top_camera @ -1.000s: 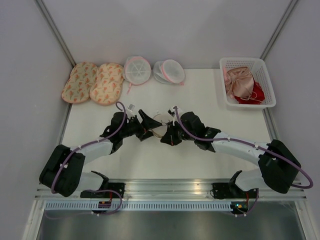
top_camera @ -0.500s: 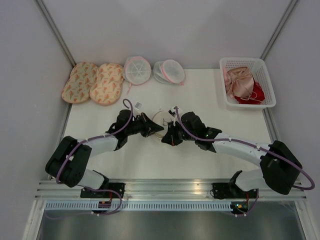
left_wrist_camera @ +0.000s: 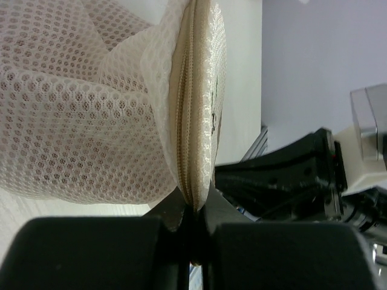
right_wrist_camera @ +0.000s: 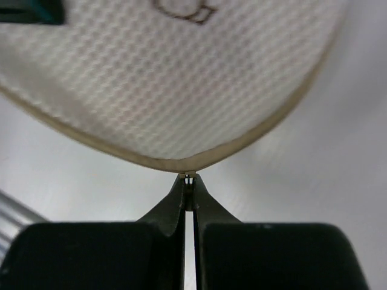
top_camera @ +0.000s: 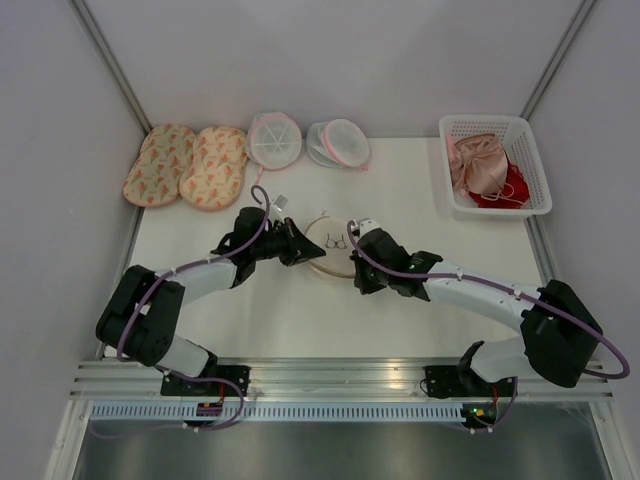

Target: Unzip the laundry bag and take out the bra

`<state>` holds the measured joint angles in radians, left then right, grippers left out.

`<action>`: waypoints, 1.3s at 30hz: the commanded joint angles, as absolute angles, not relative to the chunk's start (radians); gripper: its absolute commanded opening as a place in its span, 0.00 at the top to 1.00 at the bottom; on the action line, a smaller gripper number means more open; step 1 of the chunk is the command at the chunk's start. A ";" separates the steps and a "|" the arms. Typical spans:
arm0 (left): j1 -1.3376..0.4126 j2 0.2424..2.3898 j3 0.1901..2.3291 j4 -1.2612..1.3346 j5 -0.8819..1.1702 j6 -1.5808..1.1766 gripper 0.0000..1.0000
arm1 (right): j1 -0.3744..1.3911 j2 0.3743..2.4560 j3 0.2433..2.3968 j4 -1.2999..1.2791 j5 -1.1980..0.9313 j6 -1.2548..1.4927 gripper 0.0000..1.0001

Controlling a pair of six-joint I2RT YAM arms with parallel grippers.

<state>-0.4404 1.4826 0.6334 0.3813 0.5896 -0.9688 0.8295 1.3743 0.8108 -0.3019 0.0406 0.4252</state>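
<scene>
The round cream mesh laundry bag (top_camera: 331,244) with tan edging lies between both arms at mid-table. My left gripper (top_camera: 305,251) is shut on its left rim; in the left wrist view the tan zipper seam (left_wrist_camera: 184,121) of the bag (left_wrist_camera: 84,115) runs straight down into the pinched jaws of the gripper (left_wrist_camera: 195,211). My right gripper (top_camera: 353,270) is at the bag's near right rim, shut on the small metal zipper pull (right_wrist_camera: 190,177) under the bag's edge (right_wrist_camera: 181,78). The zipper looks closed. The bra print is visible.
A white basket (top_camera: 530,132) at the back right holds pink satin fabric and a red garment. Along the back edge lie two peach floral bags (top_camera: 187,165) and two round white mesh bags with pink trim (top_camera: 274,139). The right arm (left_wrist_camera: 290,181) shows past the bag.
My left gripper was open beside the bag and has moved in and shut on its rim. The bag, held more on edge before, now shows its round face. The right gripper moved to the right and lower.
</scene>
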 commanded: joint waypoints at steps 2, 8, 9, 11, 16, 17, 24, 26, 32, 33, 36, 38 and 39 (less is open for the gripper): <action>-0.426 1.521 0.729 0.270 0.710 -0.732 0.98 | 0.798 1.379 0.859 -0.514 0.404 0.433 1.00; -0.429 1.702 0.919 0.132 1.078 -0.569 0.98 | 0.759 1.417 0.917 -0.497 0.499 0.408 0.99; -0.430 1.713 0.928 0.136 1.084 -0.560 0.90 | 0.761 1.408 0.922 -0.492 0.494 0.405 1.00; -0.430 1.729 0.949 0.130 1.065 -0.523 0.60 | 0.761 1.398 0.930 -0.489 0.479 0.405 1.00; -0.430 1.665 0.968 0.008 0.759 -0.526 0.00 | 0.759 1.342 0.902 -0.459 0.410 0.397 1.00; -0.428 1.636 0.945 -0.024 0.565 -0.543 0.00 | 0.762 1.330 0.897 -0.456 0.394 0.399 1.00; -0.437 1.296 0.726 -0.068 0.250 -0.784 0.00 | 0.761 1.305 0.842 -0.316 0.038 0.408 1.00; -0.440 1.227 0.648 -0.034 0.305 -0.874 0.00 | 0.762 1.331 0.816 -0.198 -0.175 0.403 1.00; -0.454 1.227 0.531 0.210 0.495 -1.052 0.00 | 0.808 1.404 0.799 0.110 -0.600 0.483 0.99; -0.454 1.238 0.531 0.242 0.512 -1.064 0.00 | 0.819 1.404 0.808 0.123 -0.606 0.486 1.00; -0.454 1.272 0.529 0.300 0.537 -1.103 0.00 | 0.825 1.410 0.833 0.118 -0.609 0.480 0.99; -0.454 1.278 0.519 0.379 0.540 -1.140 0.00 | 0.827 1.414 0.838 0.103 -0.603 0.469 0.99; -0.457 1.284 0.517 0.403 0.537 -1.149 0.00 | 0.828 1.414 0.835 0.097 -0.597 0.463 0.99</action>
<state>-0.4515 1.2743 0.5198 0.2222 0.4892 -1.0538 0.8272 1.4094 0.8013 0.0246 -0.5293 0.4706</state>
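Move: My closed left fingers still pinch the zip edge of the laundry bag, whose middle lies about 4 cm ahead, 2 cm to the right and some 4 cm below. My shut right fingers keep the near edge; from them the bag's middle is roughly 10 cm ahead, 5 cm left and about level. A mesh pouch with a pink trim lies some 28 cm ahead and 5 cm right of my left hand, a second one 29 cm ahead and 12 cm left, both about 11 cm lower. Keeping my pinch on the tan edge, my right hand pulls about 7 cm right and 5 cm forward while my left follows 3 cm right, turning clockwise some 25 degrees, then opens wide and lets go. I swing my right hand back left about 16 cm, drawing back 10 and rising 5, to bring the edge to my left; that hand dips, swings left about 7 cm turning back counter-clockwise, then draws back, fingers staying open around the zip edge. ##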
